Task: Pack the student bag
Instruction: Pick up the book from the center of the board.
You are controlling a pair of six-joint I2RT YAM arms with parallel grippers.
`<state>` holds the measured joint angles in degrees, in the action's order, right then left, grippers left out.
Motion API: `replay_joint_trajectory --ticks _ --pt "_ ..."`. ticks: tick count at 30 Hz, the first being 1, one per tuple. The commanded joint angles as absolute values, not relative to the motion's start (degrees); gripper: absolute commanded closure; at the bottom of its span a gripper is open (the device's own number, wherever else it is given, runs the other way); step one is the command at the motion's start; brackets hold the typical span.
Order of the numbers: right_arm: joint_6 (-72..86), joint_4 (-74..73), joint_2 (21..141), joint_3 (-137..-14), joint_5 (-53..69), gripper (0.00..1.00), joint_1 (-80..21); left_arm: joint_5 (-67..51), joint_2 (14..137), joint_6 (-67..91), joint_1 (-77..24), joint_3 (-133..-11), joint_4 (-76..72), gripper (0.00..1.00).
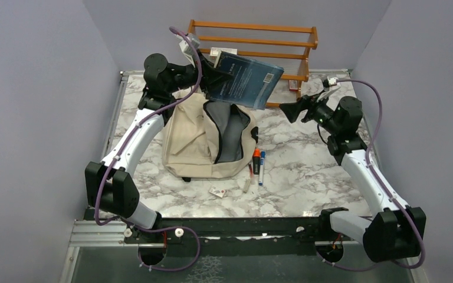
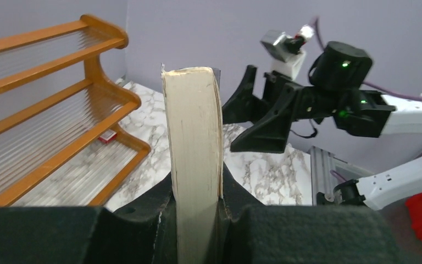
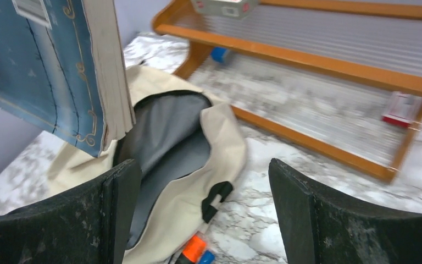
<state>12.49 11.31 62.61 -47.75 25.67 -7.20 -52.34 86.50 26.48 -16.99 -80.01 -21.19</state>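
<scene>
The student bag (image 1: 191, 138) lies in the middle of the table, cream fabric with its main zip open and grey lining (image 3: 165, 137) showing. A blue hardcover book (image 1: 245, 79) hangs tilted in the air above the bag's far end. My left gripper (image 1: 212, 69) is shut on it. In the left wrist view the book's page edge (image 2: 193, 137) stands upright between the two fingers of that gripper (image 2: 195, 184). My right gripper (image 1: 292, 110) hovers to the book's right, open and holding nothing. In its own view the right gripper (image 3: 203, 170) looks down at the bag's opening, with the book (image 3: 49, 60) at upper left.
An orange marker (image 1: 256, 159), a blue marker (image 1: 262, 165) and a thin pen (image 1: 246, 184) lie just right of the bag. A small eraser (image 1: 217, 191) rests nearer the front. A wooden rack (image 1: 253, 44) with small boxes stands along the back wall.
</scene>
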Motion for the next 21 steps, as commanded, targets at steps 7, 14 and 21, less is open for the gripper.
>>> replay_joint_trajectory --ticks 7,14,21 --pt "28.7 45.0 68.6 -44.4 56.5 0.09 -5.6 -57.7 85.8 31.9 -18.8 -81.8 -32.9 1.00" --pt "35.3 54.5 70.1 -42.4 55.8 0.09 -5.6 -64.4 86.9 30.7 -22.7 -82.8 -34.7 1.00" --pt "33.9 55.1 69.8 -41.2 57.0 0.11 -5.6 -66.3 87.5 29.9 -25.4 -83.3 -35.1 1.00"
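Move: The left hand grips the blue book by its left end. The open right gripper waits some 16 cm to its right, about level in reach and 12 cm lower; the backpack lies about 5 cm back, 5 cm left and 33 cm below the left hand. From the right hand, the book's middle is roughly 11 cm left, 2 cm ahead and 9 cm up; the orange marker is 11 cm back, 6 cm left and 28 cm down. Still pinching the book by its left end, the left hand brings it back about 7 cm and right 5 cm towards the right gripper, swinging some 20 degrees clockwise. The right hand comes to meet it, left, back and up, turning about 30 degrees counter-clockwise, its wide-open fingers going around the book's free end without closing. ##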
